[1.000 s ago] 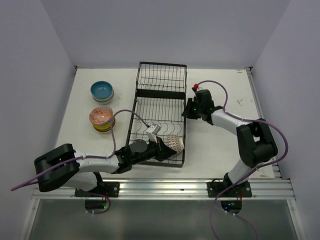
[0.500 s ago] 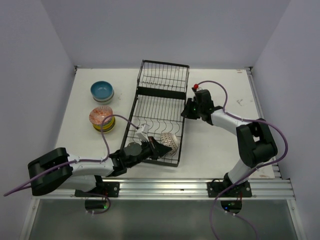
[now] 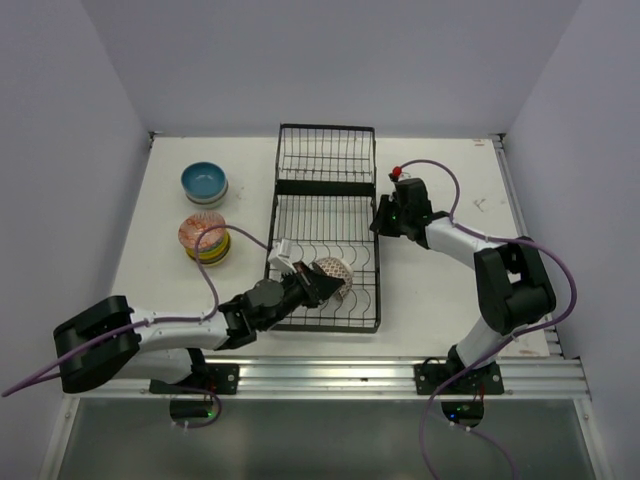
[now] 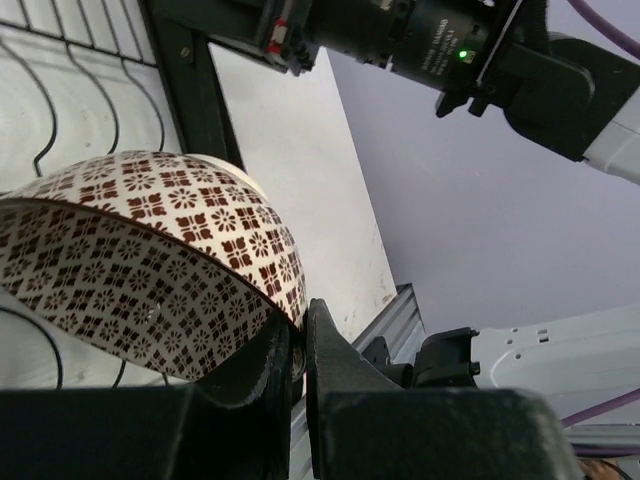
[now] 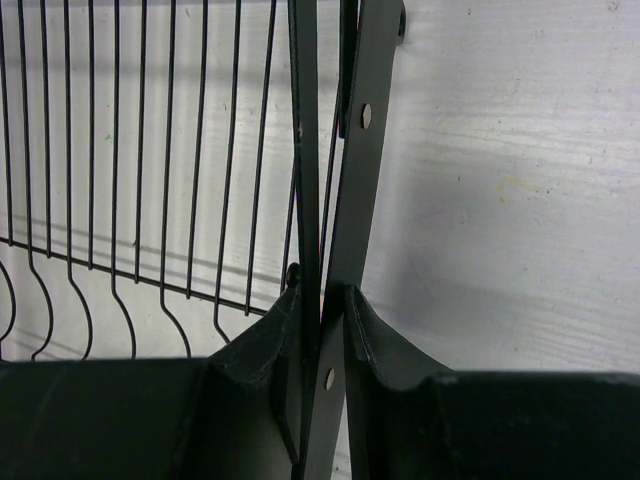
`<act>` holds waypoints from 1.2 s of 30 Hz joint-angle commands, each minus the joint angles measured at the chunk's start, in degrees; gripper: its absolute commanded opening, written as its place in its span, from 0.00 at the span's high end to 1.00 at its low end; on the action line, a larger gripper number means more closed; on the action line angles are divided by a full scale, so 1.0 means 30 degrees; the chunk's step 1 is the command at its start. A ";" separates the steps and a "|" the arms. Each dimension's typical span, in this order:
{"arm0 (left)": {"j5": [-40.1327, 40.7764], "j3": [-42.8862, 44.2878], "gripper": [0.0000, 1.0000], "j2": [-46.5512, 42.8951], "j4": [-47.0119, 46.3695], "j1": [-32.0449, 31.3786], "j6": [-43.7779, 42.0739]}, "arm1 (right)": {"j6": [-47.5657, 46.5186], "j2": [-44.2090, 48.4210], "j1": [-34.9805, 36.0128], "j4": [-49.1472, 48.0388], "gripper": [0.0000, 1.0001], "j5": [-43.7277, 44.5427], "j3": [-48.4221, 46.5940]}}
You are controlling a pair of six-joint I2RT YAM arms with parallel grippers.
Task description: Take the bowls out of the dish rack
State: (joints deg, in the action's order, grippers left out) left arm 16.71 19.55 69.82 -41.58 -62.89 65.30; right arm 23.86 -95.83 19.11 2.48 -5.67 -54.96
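A white bowl with a brown pattern (image 3: 334, 272) hangs tilted over the near end of the black wire dish rack (image 3: 325, 186). My left gripper (image 3: 318, 286) is shut on its rim. In the left wrist view the bowl (image 4: 150, 250) fills the left side, and the gripper (image 4: 300, 345) pinches its edge above the rack wires (image 4: 60, 70). My right gripper (image 3: 384, 219) is shut on the rack's right side rail. In the right wrist view that gripper (image 5: 326, 300) clamps the rail (image 5: 352, 150). No other bowl shows in the rack.
On the table left of the rack stand two stacks of bowls. One has a blue bowl on top (image 3: 204, 182) and the other an orange bowl (image 3: 203, 236). Walls close in the table on three sides. A metal rail (image 3: 330, 376) runs along the near edge.
The rack's near end has swung right, so the rack now lies straight. My left gripper has carried the patterned bowl slightly left and away from the near edge. The right gripper keeps its hold.
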 commanded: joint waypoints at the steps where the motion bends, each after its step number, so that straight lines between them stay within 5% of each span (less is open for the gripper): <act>1: 0.0233 0.2298 1.00 -0.0422 -0.2341 0.0076 -0.2044 | -0.0657 -0.0839 -0.0336 0.1898 1.00 0.1129 0.0712; 6: -0.0531 0.6214 1.00 -0.1591 0.1811 0.0426 -0.7421 | -0.0628 -0.0781 -0.0336 0.1810 1.00 0.0983 0.0800; 11: -0.0062 1.0351 1.00 -0.3145 1.0157 0.1917 -1.1302 | -0.0511 -0.0781 -0.0365 0.1634 1.00 0.0778 0.0917; 15: 0.0665 1.3808 1.00 -0.3062 1.7331 0.6649 -1.3324 | -0.0394 -0.0839 -0.0365 0.1400 1.00 0.0544 0.1151; 22: -0.1617 1.9141 1.00 0.1995 2.4370 1.5246 -1.6811 | -0.0189 -0.0898 -0.0336 0.1019 1.00 -0.0042 0.1269; 30: 0.1459 2.8623 1.00 1.0521 2.9121 1.5720 -1.9916 | -0.0072 -0.0839 -0.0365 0.0873 1.00 -0.0540 0.1473; 36: 0.3537 3.2823 1.00 1.4218 3.1553 1.5895 -2.0827 | -0.0130 -0.0809 -0.0336 0.0902 1.00 -0.0541 0.1445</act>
State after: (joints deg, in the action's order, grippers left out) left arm 21.15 110.28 111.07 48.36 -15.77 7.44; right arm 23.77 -95.48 18.63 0.25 -7.29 -53.60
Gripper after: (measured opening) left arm 0.080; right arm 0.204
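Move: The patterned bowl, still in my left fingers, is over the near half of the rack. The blue-bowl stack where it seems bound lies about 32 cm ahead of my left hand, 30 cm to its left and 11 below. The orange-bowl stack is roughly 20 cm ahead and 30 left. The rack's left rail runs level with the hand, some 17 cm left, about 10 below. From my right hand, the blue stack is about 11 cm ahead, 40 left, at much the same height. Keeping the patterned bowl pinched, my left hand first rises steeply, nearly 20 cm, then sweeps left and forward over the rack's left rail towards the blue-bowl stack, about 30 cm forward and 25 left in all. It finishes forward and down, shedding most of that height, as the wrist rolls some 75 degrees until the fingers point forward and down. My right hand stays closed on the rack's right rail. ##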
